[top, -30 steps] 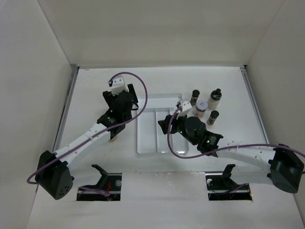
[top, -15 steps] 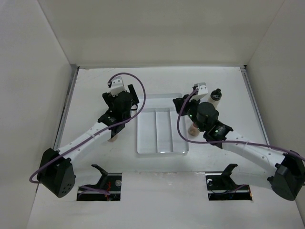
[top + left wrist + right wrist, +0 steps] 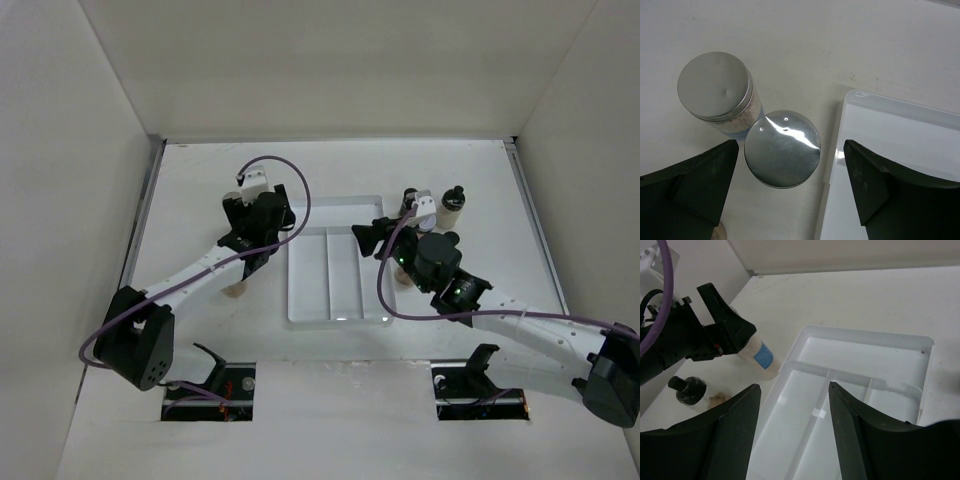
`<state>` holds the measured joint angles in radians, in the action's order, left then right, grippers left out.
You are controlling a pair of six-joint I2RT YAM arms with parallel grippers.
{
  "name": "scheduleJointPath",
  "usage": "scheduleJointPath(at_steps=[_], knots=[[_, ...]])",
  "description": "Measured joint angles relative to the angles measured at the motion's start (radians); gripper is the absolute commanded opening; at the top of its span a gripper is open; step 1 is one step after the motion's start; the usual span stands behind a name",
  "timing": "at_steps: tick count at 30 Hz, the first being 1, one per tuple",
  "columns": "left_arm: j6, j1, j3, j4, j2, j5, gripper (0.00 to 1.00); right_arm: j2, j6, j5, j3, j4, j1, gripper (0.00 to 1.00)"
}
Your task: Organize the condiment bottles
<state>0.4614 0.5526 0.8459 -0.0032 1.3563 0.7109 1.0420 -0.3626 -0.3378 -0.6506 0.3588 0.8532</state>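
Note:
Two silver-capped condiment bottles stand just left of the white tray [image 3: 900,130]: one [image 3: 715,86] farther left, the other [image 3: 782,148] below the gap between my left gripper's [image 3: 791,145] open fingers, untouched. From above, the left gripper [image 3: 258,232] hides both. The right wrist view shows a blue-labelled jar [image 3: 759,356] under that gripper and a black-capped bottle [image 3: 687,390] beside it. My right gripper [image 3: 795,390] hangs open and empty over the tray [image 3: 865,360]; from above it [image 3: 372,240] is over the tray's right part. A beige bottle [image 3: 452,207] stands at the right.
Another beige bottle [image 3: 405,272] shows beside the right arm, just off the tray's right edge [image 3: 390,300]. A dark-capped one [image 3: 410,198] peeks out behind the right wrist. A small beige thing [image 3: 235,290] lies under the left arm. White walls enclose the table.
The right gripper rose a little and shifted slightly, staying over the tray, empty. The left gripper closed slightly and came down, shifting slightly toward the base.

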Motion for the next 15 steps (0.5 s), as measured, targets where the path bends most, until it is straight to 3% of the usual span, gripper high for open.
scheduleJointPath(at_steps=[9, 13, 15], knots=[[0.0, -0.031, 0.0, 0.023, 0.05, 0.005, 0.74, 0.006, 0.0, -0.005, 0.001, 0.009, -0.001, 0.63], [0.004, -0.049, 0.0, 0.038, 0.092, 0.0, 0.45, 0.006, 0.0, -0.006, 0.002, 0.01, -0.001, 0.63], [-0.004, -0.048, 0.0, 0.04, 0.093, 0.0, 0.36, 0.006, 0.0, -0.006, 0.004, 0.01, -0.001, 0.63]])
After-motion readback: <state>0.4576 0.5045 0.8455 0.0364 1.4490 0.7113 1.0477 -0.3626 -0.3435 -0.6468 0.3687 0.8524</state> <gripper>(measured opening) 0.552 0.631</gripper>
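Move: The silver-lidded jar to be gripped stands just under the left fingers, its middle about 2 cm ahead, 2 cm left and 6 cm below. A second silver-lidded jar stands some 3 cm farther out and 6 cm to the left of it. The tray's middle is about 15 cm right of the left hand and 5 cm back, and a brown bottle is 8 cm back and 8 cm left. From the right hand, the gripped jar lies about 10 cm ahead, 23 cm left and 15 cm down. Lower the left gripper about 3 cm over the nearer silver-lidded jar, easing it some 1.5 cm forward and 1.5 cm left as it sinks, so one finger comes down on each side of the lid, clear of the second jar. Start closing on the way down and bring both finger pads in against the lid's sides, with the wrist nearly steady. ##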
